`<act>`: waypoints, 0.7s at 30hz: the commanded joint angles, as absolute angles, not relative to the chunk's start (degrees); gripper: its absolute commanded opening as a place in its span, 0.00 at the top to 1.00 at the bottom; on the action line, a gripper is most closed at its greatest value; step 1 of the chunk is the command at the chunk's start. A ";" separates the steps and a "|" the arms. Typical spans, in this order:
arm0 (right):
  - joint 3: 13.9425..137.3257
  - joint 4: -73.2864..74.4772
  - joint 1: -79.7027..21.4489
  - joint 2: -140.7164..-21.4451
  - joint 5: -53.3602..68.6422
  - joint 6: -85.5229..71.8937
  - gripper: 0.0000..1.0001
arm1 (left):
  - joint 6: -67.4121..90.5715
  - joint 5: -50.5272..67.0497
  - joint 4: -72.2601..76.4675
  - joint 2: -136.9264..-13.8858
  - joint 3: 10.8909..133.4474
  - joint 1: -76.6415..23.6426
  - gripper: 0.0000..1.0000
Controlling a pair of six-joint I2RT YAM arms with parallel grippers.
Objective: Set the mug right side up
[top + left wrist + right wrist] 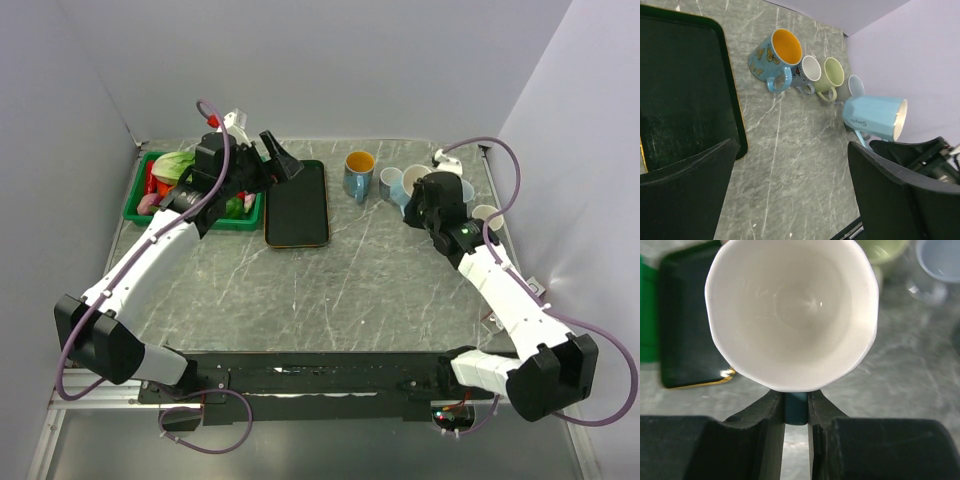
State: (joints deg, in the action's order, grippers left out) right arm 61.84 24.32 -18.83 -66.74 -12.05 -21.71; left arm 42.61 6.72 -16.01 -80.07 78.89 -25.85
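Note:
The mug (790, 310) is light blue outside and white inside. My right gripper (796, 401) is shut on its handle (796, 410), and its mouth faces the wrist camera. In the left wrist view the mug (874, 117) hangs on its side above the table, beside the row of upright mugs. In the top view the right gripper (440, 195) covers part of the mug (463, 189). My left gripper (281, 160) is open and empty, raised over the black tray's far end. Bare table shows between its fingers (687, 192).
An upright butterfly mug (775, 55) with an orange inside stands by a white mug (810, 69), a green mug (833, 74) and a greyish mug (855, 86). The black tray (297, 205) lies centre-left. A green bin (134, 196) of vegetables sits far left. Another white mug (487, 216) stands near the right wall.

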 commanded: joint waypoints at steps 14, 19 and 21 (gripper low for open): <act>51.15 15.47 -5.28 -74.43 -12.04 -20.13 1.00 | 40.34 8.35 -17.58 -79.28 81.56 -24.43 0.04; 51.15 14.85 -4.57 -77.51 -11.52 -19.77 1.00 | 40.43 8.70 -17.67 -79.54 81.56 -24.08 0.04; 51.24 14.42 -4.22 -78.83 -10.99 -19.51 1.00 | 40.34 8.79 -17.75 -79.63 81.56 -24.00 0.04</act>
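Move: The right hand holds the light blue mug by its handle. The clear patch of table it is taking the mug to lies about 9 cm to its right, 3 cm ahead and some 22 cm below. Near that patch, roughly 18 cm below the hand, stand the green mug 11 cm ahead and 5 cm right, the grey-blue mug 10 cm ahead and 15 cm right, and the dark teal mug 3 cm ahead and 22 cm right. From the left hand the patch is about 39 cm right, level ahead and 31 cm down. Still pinching the light blue mug by its handle, the right hand carries it down about 15 cm and 9 cm to the right, towards the clear patch on the near side of the green and grey-blue mugs. Meanwhile the wrist tips the fingers some 20 degrees further down and turns slightly clockwise; the sideways travel dies out before the descent, which is slowing. ##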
